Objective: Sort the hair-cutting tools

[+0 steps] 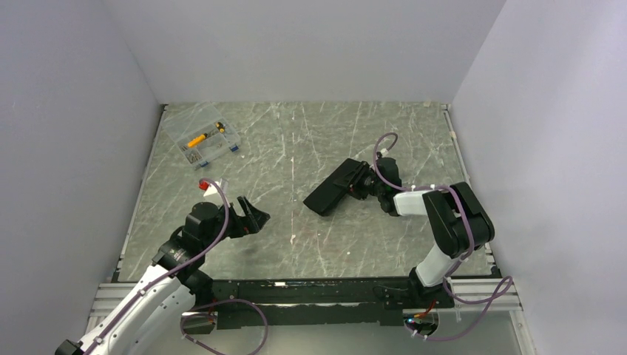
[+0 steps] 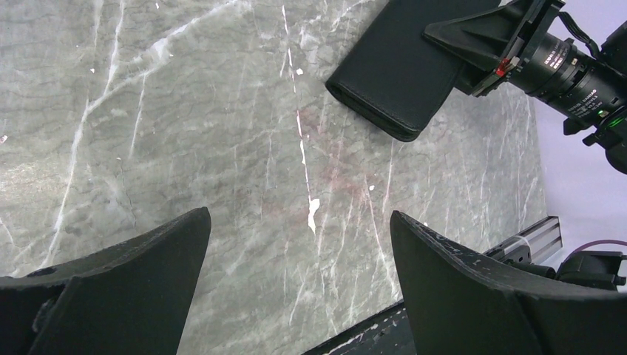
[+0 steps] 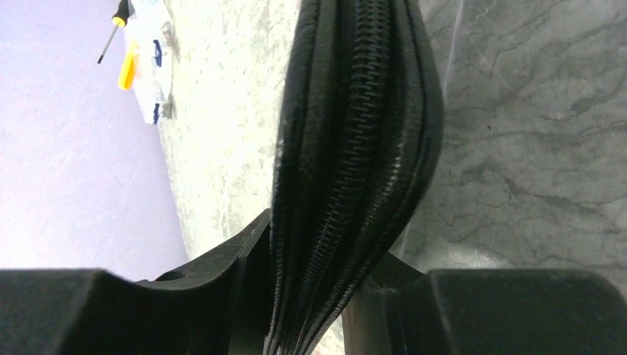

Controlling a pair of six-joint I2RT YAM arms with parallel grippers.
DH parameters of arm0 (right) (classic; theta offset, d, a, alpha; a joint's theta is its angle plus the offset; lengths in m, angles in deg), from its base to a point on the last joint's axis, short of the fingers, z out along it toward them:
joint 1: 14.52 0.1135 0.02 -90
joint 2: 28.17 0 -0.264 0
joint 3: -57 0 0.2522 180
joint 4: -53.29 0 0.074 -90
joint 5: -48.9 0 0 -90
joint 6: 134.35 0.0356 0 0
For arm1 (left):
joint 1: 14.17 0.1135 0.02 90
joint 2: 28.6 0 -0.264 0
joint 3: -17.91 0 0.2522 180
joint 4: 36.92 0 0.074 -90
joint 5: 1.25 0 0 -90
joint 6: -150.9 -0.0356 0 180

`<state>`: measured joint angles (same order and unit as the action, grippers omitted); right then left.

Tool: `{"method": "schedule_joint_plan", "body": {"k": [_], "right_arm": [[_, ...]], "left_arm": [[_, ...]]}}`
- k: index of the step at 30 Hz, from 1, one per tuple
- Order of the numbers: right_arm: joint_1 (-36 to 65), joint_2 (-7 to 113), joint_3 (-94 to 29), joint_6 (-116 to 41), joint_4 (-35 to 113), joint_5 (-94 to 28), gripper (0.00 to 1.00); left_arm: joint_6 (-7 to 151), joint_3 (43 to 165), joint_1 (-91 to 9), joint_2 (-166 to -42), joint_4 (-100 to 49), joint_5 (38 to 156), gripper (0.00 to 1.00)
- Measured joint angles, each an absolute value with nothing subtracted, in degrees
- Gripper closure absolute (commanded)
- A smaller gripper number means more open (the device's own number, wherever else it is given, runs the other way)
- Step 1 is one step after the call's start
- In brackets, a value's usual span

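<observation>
No hair-cutting tools show in any view. A flat black zip case (image 1: 333,194) lies tilted near the table's middle. My right gripper (image 1: 360,182) has its two fingers on either side of the case's right end. In the right wrist view the zipped edge of the case (image 3: 355,148) runs down between the fingers of that gripper (image 3: 318,259), which press against it. The left wrist view shows the case (image 2: 399,74) with the right gripper at its end. My left gripper (image 1: 255,216) hovers at the front left, open, with nothing but bare table between its fingers (image 2: 444,274).
A clear plastic box (image 1: 201,140) with yellow and blue small parts sits at the back left, also seen in the right wrist view (image 3: 144,66). A small red and white object (image 1: 207,185) is mounted on the left arm. A black rail (image 1: 296,285) runs along the near edge.
</observation>
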<state>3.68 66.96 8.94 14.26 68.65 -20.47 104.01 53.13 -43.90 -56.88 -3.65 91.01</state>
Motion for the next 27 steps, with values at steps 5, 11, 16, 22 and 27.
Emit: {"method": "schedule_joint_plan", "body": {"k": [5, 11, 16, 22, 27], "right_arm": [[3.68, 66.24, 9.18, 12.57, 66.82, -21.55, 0.50], [3.66, 64.67, 9.55, 10.28, 62.34, -22.79, 0.25], [3.68, 60.16, 10.09, 8.36, 57.77, -24.32, 0.05], [3.68, 48.89, 11.19, 4.82, 48.81, -27.86, 0.00], [4.44, 33.85, 11.03, 1.19, 38.45, -34.55, 0.00]], "left_arm": [[104.01, 53.13, -43.90, -56.81, -3.63, 91.01, 0.04], [104.01, 53.13, -43.90, -56.83, -3.63, 91.01, 0.04], [103.99, 53.13, -43.90, -56.77, -3.61, 91.01, 0.03], [103.97, 53.13, -43.97, -56.57, -3.32, 90.42, 0.01], [102.44, 53.13, -44.05, -58.49, -3.24, 89.94, 0.01]]}}
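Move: The closed black tool case is still between the right hand's partly open fingers at its right-hand long side, which is tilted up. The case's middle lies about 4 cm to this hand's left, 1 cm back and 2 cm below; nothing else stands near it. From the left hand, waiting with open fingers, the case lies some 24 cm to the right, 13 cm ahead and 11 cm below. The right hand lets go of the case's raised long side, its fingers spreading from about a third to wide open as it first sinks about 1 cm and eases back and to the right. It then speeds up and lifts away from the case, ending some 7 cm higher, 6 cm to the right and 5 cm back, while the wrist rolls about 15 degrees, left side down, and the fingertips tip upward. ##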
